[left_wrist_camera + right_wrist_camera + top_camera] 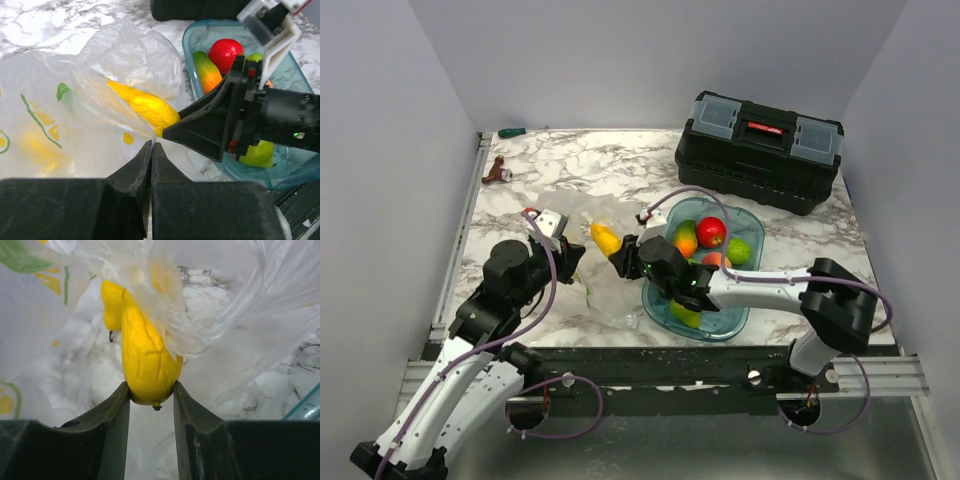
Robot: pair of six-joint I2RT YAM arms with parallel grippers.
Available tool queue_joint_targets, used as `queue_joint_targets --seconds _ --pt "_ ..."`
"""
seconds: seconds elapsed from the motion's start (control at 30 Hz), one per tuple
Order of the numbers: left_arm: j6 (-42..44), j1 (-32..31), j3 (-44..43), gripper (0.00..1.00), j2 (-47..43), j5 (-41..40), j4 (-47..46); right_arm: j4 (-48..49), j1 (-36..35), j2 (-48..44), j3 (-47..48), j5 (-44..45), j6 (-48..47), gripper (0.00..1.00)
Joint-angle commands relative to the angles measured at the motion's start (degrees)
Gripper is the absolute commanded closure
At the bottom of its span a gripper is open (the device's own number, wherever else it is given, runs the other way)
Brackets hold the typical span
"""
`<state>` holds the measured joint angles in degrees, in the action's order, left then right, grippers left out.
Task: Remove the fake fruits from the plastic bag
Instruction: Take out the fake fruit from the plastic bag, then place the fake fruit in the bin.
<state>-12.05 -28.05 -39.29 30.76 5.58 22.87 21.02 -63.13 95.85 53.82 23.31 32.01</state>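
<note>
The see-through plastic bag [75, 110], printed with lemon slices, lies crumpled on the marble table left of the blue-tinted tray [732, 320]. My left gripper [151, 146] is shut on a fold of the bag's edge; it also shows in the top view [570, 262]. My right gripper [151, 395] is shut on the end of the yellow pepper [145, 355], which sticks partly out of the bag's mouth [605, 240]. In the tray lie a red apple [711, 232], a peach [685, 240], a lime [738, 250] and a green pear [260, 152].
A black toolbox [758, 150] stands at the back right behind the tray. A small brown object [496, 172] and a green-handled tool [510, 132] lie at the far left corner. Grey walls close in three sides.
</note>
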Motion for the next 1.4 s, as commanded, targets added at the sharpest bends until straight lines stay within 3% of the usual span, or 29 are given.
queue_joint_targets --seconds 0.0,0.13,0.4,0.6,0.77,0.87,1.17,1.37 --pt "-1.75 -1.84 -2.39 1.00 3.29 0.82 1.58 -8.71 0.09 -7.64 -1.92 -4.69 4.04 0.98" --pt "-0.85 -1.92 -2.99 1.00 3.20 -2.01 2.59 -14.30 0.11 -16.36 -4.98 -8.12 6.14 0.98" --pt "0.45 -1.66 -1.11 1.00 -1.67 -7.77 2.25 -35.40 0.09 -35.20 -8.32 -1.74 12.94 0.99" --pt "0.36 -1.57 -1.93 1.00 -0.57 -6.21 2.78 -58.59 0.08 -47.83 -8.18 7.32 25.02 0.99" --pt "0.19 -1.48 -2.00 1.00 -0.72 -5.61 2.36 -67.90 0.11 -54.53 -9.94 10.21 33.76 0.99" --pt "0.10 -1.48 -1.77 1.00 -0.78 -5.59 2.27 -76.06 0.11 -53.12 -8.43 13.96 39.80 0.99" --pt "-0.07 -1.48 -1.67 1.00 -1.27 -5.61 2.52 -97.64 0.10 -34.31 -0.14 23.52 53.06 0.99" --pt "-0.16 -1.48 -1.58 1.00 -1.77 -5.62 2.32 -95.36 0.07 -27.76 0.33 22.97 50.57 0.99"
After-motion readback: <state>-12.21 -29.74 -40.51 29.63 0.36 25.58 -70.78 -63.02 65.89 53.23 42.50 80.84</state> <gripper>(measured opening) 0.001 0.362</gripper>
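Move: The right hand already grips a yellow fruit, its far end still behind the bag film. The blue tray's middle lies about 21 cm to its right, 3 cm back and 12 cm below; the peach is 23 cm right, 1 back, the green pear 16 right, 12 back. From the left hand, shut on the bag's edge, the tray is some 27 cm right, 3 back, 20 below. Right hand carries the gripped yellow fruit 29 cm right, 10 back, arcing over the tray while turning clockwise. ##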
